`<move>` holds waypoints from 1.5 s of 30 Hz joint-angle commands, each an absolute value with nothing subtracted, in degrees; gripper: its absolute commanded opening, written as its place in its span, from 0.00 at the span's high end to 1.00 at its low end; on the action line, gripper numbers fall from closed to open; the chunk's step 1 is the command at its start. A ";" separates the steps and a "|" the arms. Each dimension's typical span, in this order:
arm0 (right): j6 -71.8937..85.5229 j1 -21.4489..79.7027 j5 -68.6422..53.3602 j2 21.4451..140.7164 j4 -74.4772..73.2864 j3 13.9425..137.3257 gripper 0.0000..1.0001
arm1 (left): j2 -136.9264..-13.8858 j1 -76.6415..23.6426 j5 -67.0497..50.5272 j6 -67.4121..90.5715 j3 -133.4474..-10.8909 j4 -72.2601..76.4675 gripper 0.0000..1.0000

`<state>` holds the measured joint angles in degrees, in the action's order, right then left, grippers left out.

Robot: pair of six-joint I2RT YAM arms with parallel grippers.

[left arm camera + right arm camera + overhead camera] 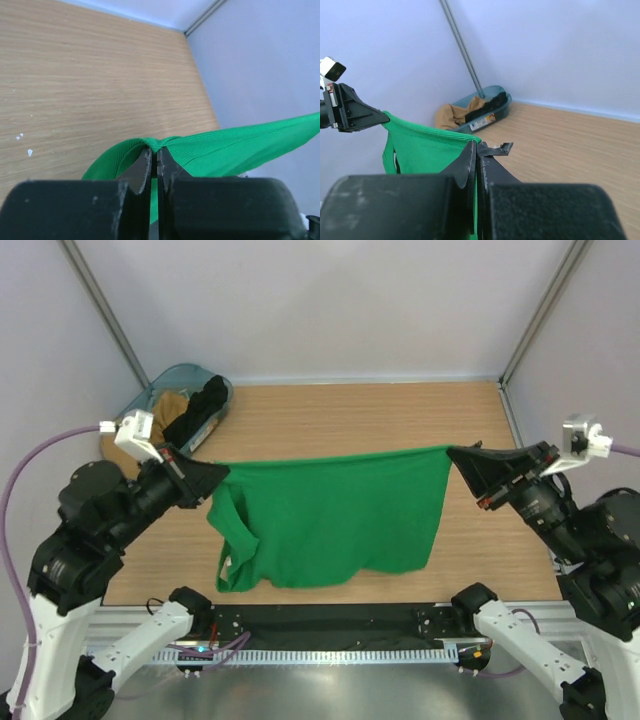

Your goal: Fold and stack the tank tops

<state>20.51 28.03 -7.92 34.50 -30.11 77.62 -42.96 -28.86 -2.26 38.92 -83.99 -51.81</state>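
Observation:
The bright green tank top (335, 515) hangs stretched in the air between both arms, its lower part draping down to the wooden table. My left gripper (222, 472) is shut on its left top corner; in the left wrist view the green fabric (225, 147) is pinched at my fingertips (155, 150). My right gripper (452, 452) is shut on the right top corner, and the green cloth (420, 145) shows at its tips (478, 146). A black tank top (198, 412) lies in the teal bin at the back left, seen also as dark cloth (487, 106) in the right wrist view.
The teal bin (175, 380) stands in the back left corner with tan cloth (170, 403) inside. White walls and metal posts enclose the wooden table (400, 410). A black rail with cables (330, 625) runs along the near edge.

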 commanded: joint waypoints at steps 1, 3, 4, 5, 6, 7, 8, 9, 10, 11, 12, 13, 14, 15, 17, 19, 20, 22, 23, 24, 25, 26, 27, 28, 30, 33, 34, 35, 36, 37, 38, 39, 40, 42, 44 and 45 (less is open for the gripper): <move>19.33 27.95 -2.82 42.34 -32.34 78.83 0.99 | -47.62 -28.56 -1.23 39.02 -81.57 -46.41 1.00; 19.60 27.86 -0.27 45.25 -31.73 79.19 0.99 | -51.84 -28.65 -0.53 38.50 -82.17 -44.31 1.00; 19.60 27.95 1.74 46.57 -31.38 80.15 0.99 | -53.25 -28.57 1.04 38.24 -83.05 -43.86 1.00; 19.60 27.86 2.89 49.71 -30.77 81.03 0.99 | -57.00 -28.48 1.49 37.88 -84.27 -43.77 1.00; 19.60 27.86 3.25 51.14 -30.67 81.99 0.99 | -58.69 -28.48 2.10 37.01 -87.68 -44.03 1.00; 19.43 27.95 3.25 52.98 -30.59 84.61 0.99 | -60.63 -28.48 2.20 36.48 -89.80 -44.38 1.00; 19.25 27.95 2.99 55.61 -30.59 86.03 0.99 | -62.12 -28.48 2.37 35.95 -92.00 -44.73 1.00; 19.16 27.86 2.47 57.03 -30.67 87.44 0.99 | -64.57 -28.48 2.46 35.16 -96.28 -45.35 1.00; 19.16 27.95 2.03 58.09 -30.93 90.50 0.99 | -65.21 -28.48 2.29 34.72 -98.33 -45.53 1.00; 19.07 27.86 1.67 59.66 -31.46 91.92 0.99 | -65.65 -28.48 2.11 34.28 -100.00 -45.44 1.00; 19.25 27.95 0.89 60.11 -31.73 93.15 0.99 | -65.74 -28.48 2.02 34.02 -102.28 -45.18 1.00; 19.42 27.86 0.79 60.29 -31.73 94.90 0.99 | -65.48 -28.48 2.02 33.32 -103.09 -45.00 1.00; 19.34 27.95 0.79 60.29 -31.82 95.53 0.99 | -64.96 -28.56 2.02 33.05 -103.53 -44.74 1.00; 19.42 27.95 -2.17 59.86 -31.82 95.80 0.99 | -64.17 -28.48 1.93 32.96 -103.45 -44.13 1.00; 18.99 27.95 -3.94 58.54 -31.47 95.54 0.99 | -61.62 -28.48 0.18 33.22 -102.14 -43.33 1.00; 18.64 27.86 -6.75 55.92 -30.94 93.53 0.99 | -57.95 -28.56 -2.71 34.10 -98.19 -41.40 1.00; 18.46 27.86 -7.64 54.94 -30.59 92.56 0.99 | -56.70 -28.48 -3.25 34.36 -96.61 -40.79 1.00; 18.20 27.95 -10.88 51.35 -29.71 89.32 0.99 | -53.72 -28.48 -3.95 34.89 -91.86 -39.73 1.00; 17.93 27.86 -11.77 49.94 -29.36 88.25 0.99 | -50.48 -28.56 -4.04 35.59 -88.37 -39.38 1.00; 18.02 27.95 -12.82 48.70 -29.18 87.29 0.99 | -48.97 -28.56 -3.78 36.12 -86.68 -38.77 1.00; 17.93 27.86 -14.05 46.17 -29.09 85.62 0.99 | -47.56 -28.48 -3.69 36.56 -85.18 -38.50 1.00; 18.02 27.95 -14.50 45.10 -29.09 84.91 0.99 | -44.85 -28.48 -3.26 37.43 -82.99 -38.24 1.00; 17.93 27.95 -14.76 44.22 -29.27 84.38 0.99 | -44.13 -28.48 -2.90 37.62 -82.45 -38.23 1.00; 18.02 27.95 -14.77 43.34 -29.96 84.11 0.99 | -43.34 -28.48 -2.81 37.79 -82.09 -38.32 1.00; 17.58 27.95 -13.63 42.63 -31.11 84.72 0.99 | -43.33 -28.48 -2.03 38.05 -82.88 -39.11 1.00; 17.31 27.95 -8.90 45.34 -34.18 87.36 0.99 | -46.21 -28.56 -0.80 37.71 -84.90 -39.03 1.00; 17.49 27.86 -7.57 46.31 -34.80 88.15 0.99 | -47.19 -28.48 -0.53 37.36 -85.25 -38.76 1.00; 17.93 27.95 -6.08 47.71 -35.76 88.33 0.99 | -48.50 -28.56 -0.53 37.01 -85.43 -38.50 1.00; 18.54 27.95 -3.63 50.16 -36.12 88.24 0.99 | -49.56 -28.48 -0.53 36.57 -85.34 -37.89 1.00; 19.68 27.95 -2.99 51.75 -36.21 87.55 0.99 | -52.27 -28.48 1.04 36.13 -84.91 -37.62 1.00; 20.38 27.95 -2.38 52.99 -36.12 86.93 0.99 | -53.51 -28.48 1.14 35.95 -83.34 -36.66 1.00; 21.09 27.86 -1.94 54.22 -35.86 86.05 0.99 | -54.74 -28.48 1.32 35.69 -82.10 -35.78 1.00; 22.31 27.95 -0.28 56.84 -35.42 84.04 0.99 | -57.19 -28.39 1.93 35.60 -80.35 -34.64 1.00; 23.38 27.69 2.98 59.57 -34.89 82.27 0.99 | -59.84 -27.43 1.50 35.95 -74.73 -30.69 1.00; 24.78 26.29 4.22 63.44 -32.62 78.50 0.99 | -64.23 -26.20 0.18 37.34 -68.77 -27.26 1.00; 25.39 25.41 4.22 64.76 -31.22 77.18 0.99 | -65.99 -24.97 0.18 37.70 -67.16 -23.94 1.00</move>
<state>22.44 27.14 -0.43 60.97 -33.47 80.68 -60.88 -27.24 0.27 37.10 -72.90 -31.44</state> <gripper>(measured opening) 0.029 0.016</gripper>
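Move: Both hands hold the green tank top by its far corners; its hanging middle is about 17 cm right of the left hand, 4 cm back, 20 cm below. The open middle of the table lies about 17 cm ahead, 14 cm right and 40 cm below that hand; from the right hand, about 19 cm ahead, 20 cm left, 46 cm below. The laundry bin stands 35 cm ahead, 22 cm left and 37 cm below the left hand. Gripping the green tank top, both hands swing forward about 12 cm, back, then forward, down and closer together. ##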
